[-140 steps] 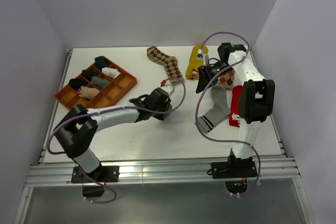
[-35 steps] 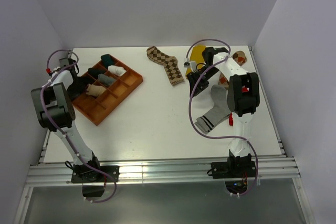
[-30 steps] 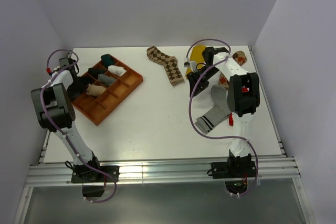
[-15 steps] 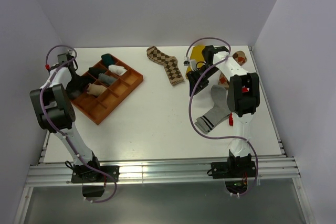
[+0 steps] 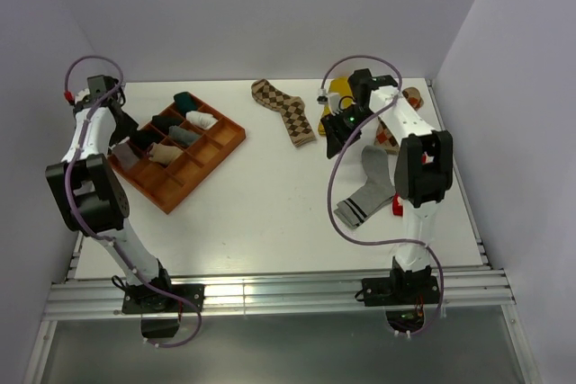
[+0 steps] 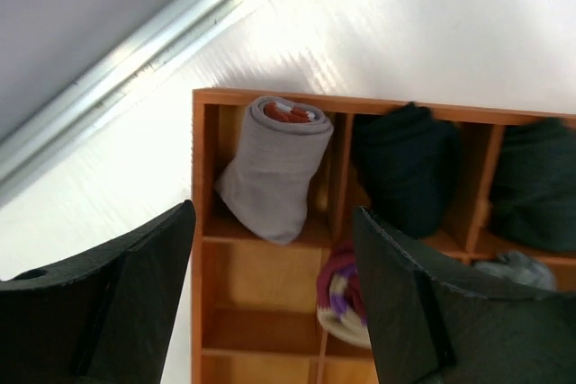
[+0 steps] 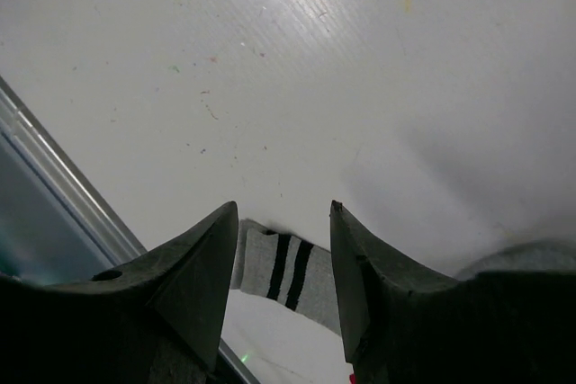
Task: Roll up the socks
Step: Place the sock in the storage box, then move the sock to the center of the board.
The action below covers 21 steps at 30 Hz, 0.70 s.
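Note:
My left gripper (image 5: 126, 138) (image 6: 274, 254) hangs open over the left corner of the orange tray (image 5: 209, 175) (image 6: 198, 222). Under it a rolled taupe sock (image 6: 272, 168) with red at its end lies in the corner compartment, free of both fingers. Loose socks lie flat on the table: a brown argyle one (image 5: 288, 111), a mustard yellow one (image 5: 337, 91), a grey one with black stripes (image 5: 367, 188) (image 7: 286, 269), a red one (image 5: 397, 207), and another argyle one (image 5: 389, 138) half under the right arm. My right gripper (image 5: 339, 135) (image 7: 283, 218) is open and empty above bare table, beside the grey sock's upper end.
Other tray compartments hold rolled socks: dark ones (image 6: 405, 168), a tan one with a purple-and-white striped end (image 6: 346, 299), a white one (image 5: 200, 120), a grey one (image 5: 162, 154). Several near compartments are bare. A metal rail (image 6: 153, 51) edges the table by the left wall.
My left gripper has risen off the tray's corner and its jaws have widened, with the taupe roll left in the compartment. The right wrist has shifted slightly down.

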Motion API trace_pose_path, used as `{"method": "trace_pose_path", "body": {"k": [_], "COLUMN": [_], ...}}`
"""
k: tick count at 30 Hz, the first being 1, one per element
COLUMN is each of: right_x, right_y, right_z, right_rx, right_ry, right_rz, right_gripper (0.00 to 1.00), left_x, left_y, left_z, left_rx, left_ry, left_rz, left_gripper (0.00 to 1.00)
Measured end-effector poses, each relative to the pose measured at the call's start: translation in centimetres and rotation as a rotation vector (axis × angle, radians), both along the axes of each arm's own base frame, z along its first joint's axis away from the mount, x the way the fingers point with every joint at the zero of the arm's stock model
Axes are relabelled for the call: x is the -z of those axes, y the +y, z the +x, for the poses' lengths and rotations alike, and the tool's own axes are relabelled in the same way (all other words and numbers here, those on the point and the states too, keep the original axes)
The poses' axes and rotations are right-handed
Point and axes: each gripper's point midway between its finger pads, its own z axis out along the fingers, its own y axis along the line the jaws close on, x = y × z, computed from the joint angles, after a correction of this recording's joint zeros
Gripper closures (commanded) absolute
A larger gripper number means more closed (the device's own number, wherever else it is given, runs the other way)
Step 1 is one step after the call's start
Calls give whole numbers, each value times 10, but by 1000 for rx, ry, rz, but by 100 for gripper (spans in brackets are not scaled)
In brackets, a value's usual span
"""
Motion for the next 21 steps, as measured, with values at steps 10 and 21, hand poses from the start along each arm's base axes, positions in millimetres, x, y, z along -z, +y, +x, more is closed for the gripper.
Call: {"method": "trace_pose_path", "body": {"k": [10,21], "right_x": [-3,64], "right_y": [-81,-134], "right_z": [-34,-68], "right_rx": [192,200], "right_ry": [-132,-77], "right_rz": [-194,-404], "right_gripper": [47,46], "left_x": [-130,-182], "left_y": [-28,-175], "left_z": [-2,-7], "left_rx": [96,475], "left_ry": [-269,-457], "left_rz": [93,0], "left_gripper": [24,23]}}
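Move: The grey striped sock that the right hand heads for lies about 11 cm to its right, 8 cm back and 10 cm below; the red sock is some 21 cm right and 8 cm back, the yellow one about 19 cm ahead. From the left hand the grey sock is roughly 75 cm right and 11 cm back. The rolled mauve sock sits some 8 cm under the left hand, already in the box's corner compartment, with the black roll about 5 cm right and 5 cm ahead. The rolled mauve sock is left lying in the box as the open, empty left hand climbs about 18 cm off it, then swings some 18 cm right over the box, tipping its fingers outward and turning clockwise. Towards the grey striped sock goes the right hand, right and back, rising slightly before it sinks; its half-open fingers swing nearly straight down and stop above the cloth. ##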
